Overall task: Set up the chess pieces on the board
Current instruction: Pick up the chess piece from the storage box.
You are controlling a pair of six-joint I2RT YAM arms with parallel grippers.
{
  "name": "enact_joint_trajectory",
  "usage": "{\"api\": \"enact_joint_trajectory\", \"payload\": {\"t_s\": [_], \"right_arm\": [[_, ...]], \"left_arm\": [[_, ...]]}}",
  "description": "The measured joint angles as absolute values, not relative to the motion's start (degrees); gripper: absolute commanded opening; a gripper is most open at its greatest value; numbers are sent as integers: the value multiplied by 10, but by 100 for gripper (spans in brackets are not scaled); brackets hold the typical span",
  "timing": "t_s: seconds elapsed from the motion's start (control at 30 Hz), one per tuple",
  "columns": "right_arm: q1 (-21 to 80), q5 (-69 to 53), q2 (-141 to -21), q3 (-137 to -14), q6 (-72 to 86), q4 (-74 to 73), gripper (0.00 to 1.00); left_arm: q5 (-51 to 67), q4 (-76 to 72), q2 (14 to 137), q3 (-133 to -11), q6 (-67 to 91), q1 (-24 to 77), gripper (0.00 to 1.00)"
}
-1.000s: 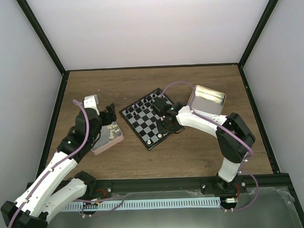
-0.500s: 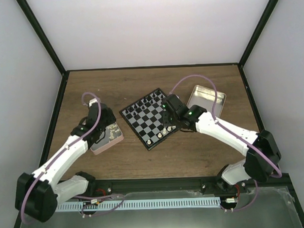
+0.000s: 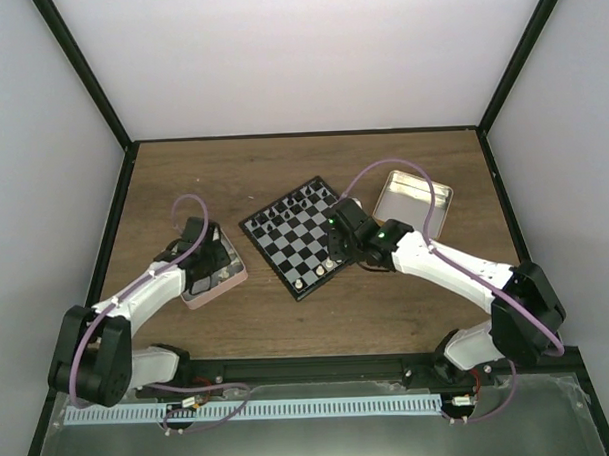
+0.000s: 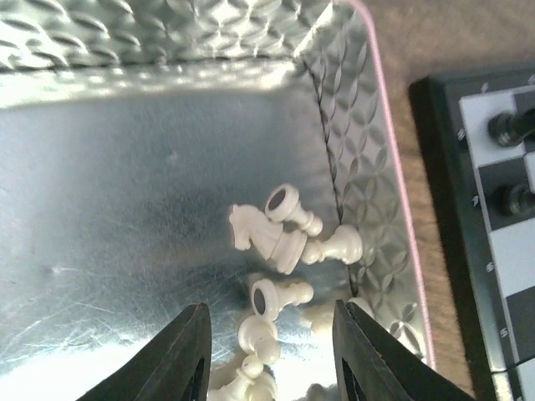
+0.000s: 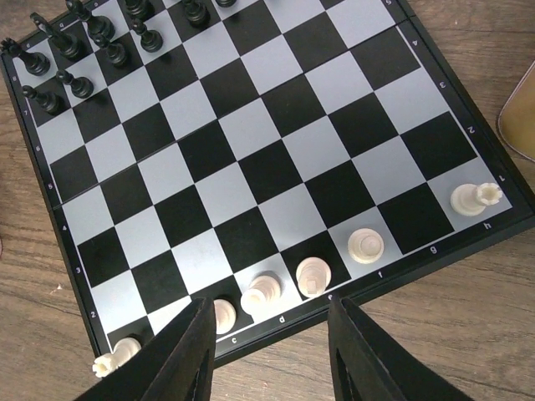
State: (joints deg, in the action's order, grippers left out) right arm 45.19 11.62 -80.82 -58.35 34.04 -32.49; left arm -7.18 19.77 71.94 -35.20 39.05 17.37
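The board (image 3: 303, 240) lies at mid-table, seen close in the right wrist view (image 5: 251, 125). Several cream-white chess pieces (image 5: 313, 274) stand along its near row, and black pieces (image 5: 84, 50) fill the far corner. My right gripper (image 5: 269, 302) hangs open over that near row with nothing in it, also seen from above (image 3: 335, 249). My left gripper (image 4: 269, 307) is down inside the pink tin (image 4: 368, 167), open, its fingers on either side of loose white pieces. A lying pawn (image 4: 280, 294) and a knight (image 4: 251, 230) lie ahead of it.
The pink tin (image 3: 224, 282) sits left of the board with my left gripper (image 3: 208, 259) in it. A gold tin (image 3: 414, 199) stands right of the board, its edge showing in the right wrist view (image 5: 520, 117). Black frame posts and white walls enclose the table.
My left gripper has come down into the pink tin and its jaws have narrowed. The right gripper has shifted toward the board's near edge, and its arm has swung out to the right.
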Motion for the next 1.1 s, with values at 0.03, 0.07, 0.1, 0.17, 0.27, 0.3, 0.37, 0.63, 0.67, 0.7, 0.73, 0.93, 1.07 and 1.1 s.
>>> {"api": "enact_joint_trajectory", "payload": {"t_s": [0.03,0.07,0.1,0.17,0.27,0.3,0.37,0.63,0.67,0.7,0.73,0.93,1.07,1.1], "right_arm": [[452,117,-808,-582,340,-323,38],[452,117,-808,-580,339,-322,38],[452,117,-808,-580,339,-321,38],[452,118,-808,-580,338,-316,38],[452,118,-808,-580,336,-311,38],[452,118,-808,-580,336,-309,38],[452,118,-808,-580,336,-307,38],[452,119,-808,-580,336,-307,38],[452,120,-808,-580,336,-307,38],[452,120,-808,-580,336,-307,38],[452,121,-808,-580,336,-307,38],[452,121,-808,-580,337,-306,38],[452,127,-807,-579,340,-302,38],[452,131,-804,-577,342,-301,38]], "left_arm": [[-65,197,727,-351,390,173,36],[-58,196,735,-350,390,172,34],[-54,195,742,-350,391,172,31],[-41,190,762,-350,389,172,26],[-29,183,779,-347,389,172,23],[-26,181,785,-347,389,172,22],[-24,175,794,-347,388,172,21],[-41,162,797,-347,383,171,9],[-47,164,794,-347,382,171,9],[-54,165,790,-347,381,171,8],[-58,167,787,-347,380,171,8],[-83,183,739,-347,374,171,8],[-87,193,716,-349,372,171,8],[-85,197,710,-351,372,171,8]]}}
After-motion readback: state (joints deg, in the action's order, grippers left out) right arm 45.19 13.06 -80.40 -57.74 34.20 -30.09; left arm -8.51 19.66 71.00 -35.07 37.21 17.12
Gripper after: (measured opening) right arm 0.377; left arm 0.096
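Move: The white piece to be taken lies among others in the storage box, about 4 cm below the left hand and 1 cm to its right, level with it fore and aft. The white knight lies roughly 5 cm ahead and at the same depth, with a short white piece 3 cm to that knight's right. The chessboard's middle is some 25 cm right and 6 cm ahead. From the right hand, the piece is about 29 cm left, level fore and aft, and 12 cm below. Bring the half-open left gripper down into the storage box about 3.5 cm, easing some 1 cm to the right and slightly back. Close the fingers on the white piece at the bottom, drifting back left as they shut, then lift it straight up about 4 cm, keeping the pinch. ##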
